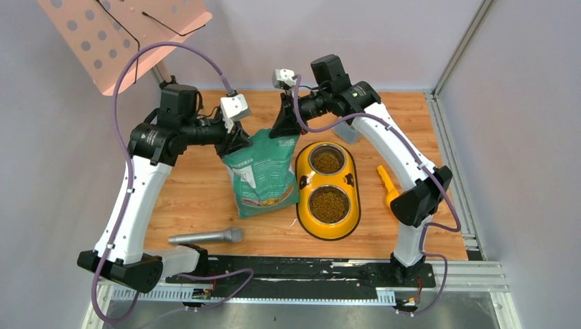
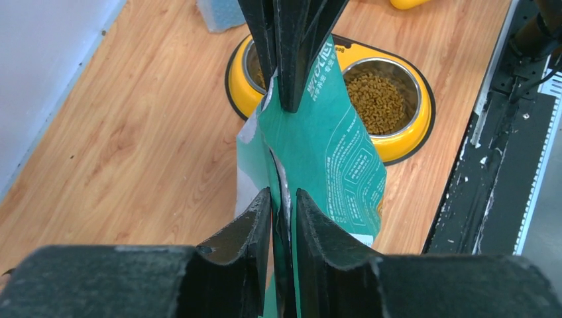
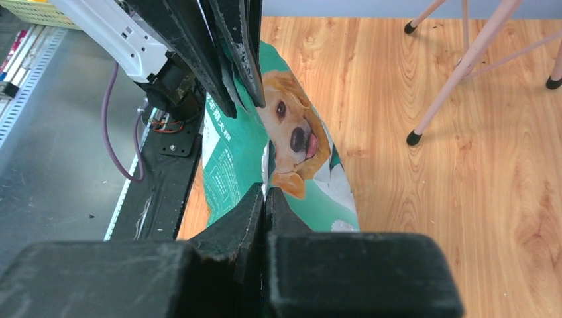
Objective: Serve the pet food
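The green printed bag [image 1: 260,175] stands upright in the middle of the wooden table, and both grippers are at its top edge. My left gripper [image 2: 283,195] straddles the left end of that edge. Its jaws are narrowly apart, with thin gaps beside the bag, and it is closing on the bag. My right gripper [image 3: 265,195] is shut on the bag's right top corner. Brown pet food [image 1: 328,204] fills both steel bowls of the yellow double feeder [image 1: 301,179], just right of the bag. It also shows in the left wrist view as pet food [image 2: 378,99].
A yellow scoop [image 1: 386,184] lies right of the feeder. A grey rod [image 1: 205,237] lies near the front edge. A translucent container [image 1: 346,131] sits behind the feeder. A pink perforated stand [image 1: 123,38] hangs over the back left.
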{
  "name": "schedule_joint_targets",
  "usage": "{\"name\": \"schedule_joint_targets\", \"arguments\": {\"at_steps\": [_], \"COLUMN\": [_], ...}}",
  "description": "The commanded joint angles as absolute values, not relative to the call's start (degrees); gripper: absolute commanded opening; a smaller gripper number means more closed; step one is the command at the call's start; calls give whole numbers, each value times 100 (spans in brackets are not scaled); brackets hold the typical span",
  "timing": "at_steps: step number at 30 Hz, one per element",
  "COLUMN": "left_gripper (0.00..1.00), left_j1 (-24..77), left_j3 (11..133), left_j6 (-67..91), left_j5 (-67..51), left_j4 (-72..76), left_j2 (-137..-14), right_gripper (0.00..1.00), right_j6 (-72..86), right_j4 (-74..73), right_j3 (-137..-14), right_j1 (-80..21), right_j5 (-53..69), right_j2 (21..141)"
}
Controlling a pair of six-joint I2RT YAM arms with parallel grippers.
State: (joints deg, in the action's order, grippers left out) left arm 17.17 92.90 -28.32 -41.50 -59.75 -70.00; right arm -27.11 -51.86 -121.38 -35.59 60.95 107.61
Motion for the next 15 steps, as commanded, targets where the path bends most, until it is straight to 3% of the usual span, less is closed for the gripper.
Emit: {"name": "schedule_joint_targets", "arguments": {"at_steps": [1,5,7,10,12,15], "left_gripper": [23,0,0,0,0,0], "left_j1": [1794,1852,1895,1959,1982,1994], "left_j3": [9369,9370,9335,9326,9325,9336], "left_j6": [-2822,-2858,-2831,-2924,-3044,-3169], "left_j5": [-4277,-4321,-4301,-4279,-4254,-4199], "left_j4": [-5750,-5747,-5718,-5706,-5710,-5707], "left_j2": [-7080,-7131,-7125,-7101,-7085,-7098], "right_gripper": [0,0,1,38,44,41], "right_j6": [-2936,-2907,-2872,-2664,-2452,-2205], "right_j4": [-4940,-4888,-4894,-4890,-4888,-4877], "right_j3": [-12110,-12144,-12170,-12164,-12192,-12274], "right_j1": [-3665,-3665,-3665,-3665,-3670,-3695], "right_j5": [5844,5748,5710,5800,6055,6341], "right_j2": [10579,10603,10629,10671,10738,10900]}}
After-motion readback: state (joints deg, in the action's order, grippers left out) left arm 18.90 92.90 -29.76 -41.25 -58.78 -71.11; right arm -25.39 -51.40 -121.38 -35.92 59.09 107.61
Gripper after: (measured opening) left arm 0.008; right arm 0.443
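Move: The bag mouth runs between my two hands: its middle lies about 4 cm to the right of my left hand, 1 cm ahead and a centimetre below, its near stretch already between my parted left fingers. From my right hand, pinching the other end, that middle is some 4 cm to the left. The food bowls stand about 14 cm to the right and 6 cm back of my right hand, the clear container roughly 20 cm right and 15 cm ahead, both over 30 cm below. I shut my left fingers on the folded bag mouth while sliding that hand about 1 cm to the right along it, and keep it pinched. Once it holds, my right hand, staying nearly in place with its pinch after easing barely half a centimetre forward, opens to nearly half and lets go of its end, the fingers still on either side of the edge. ##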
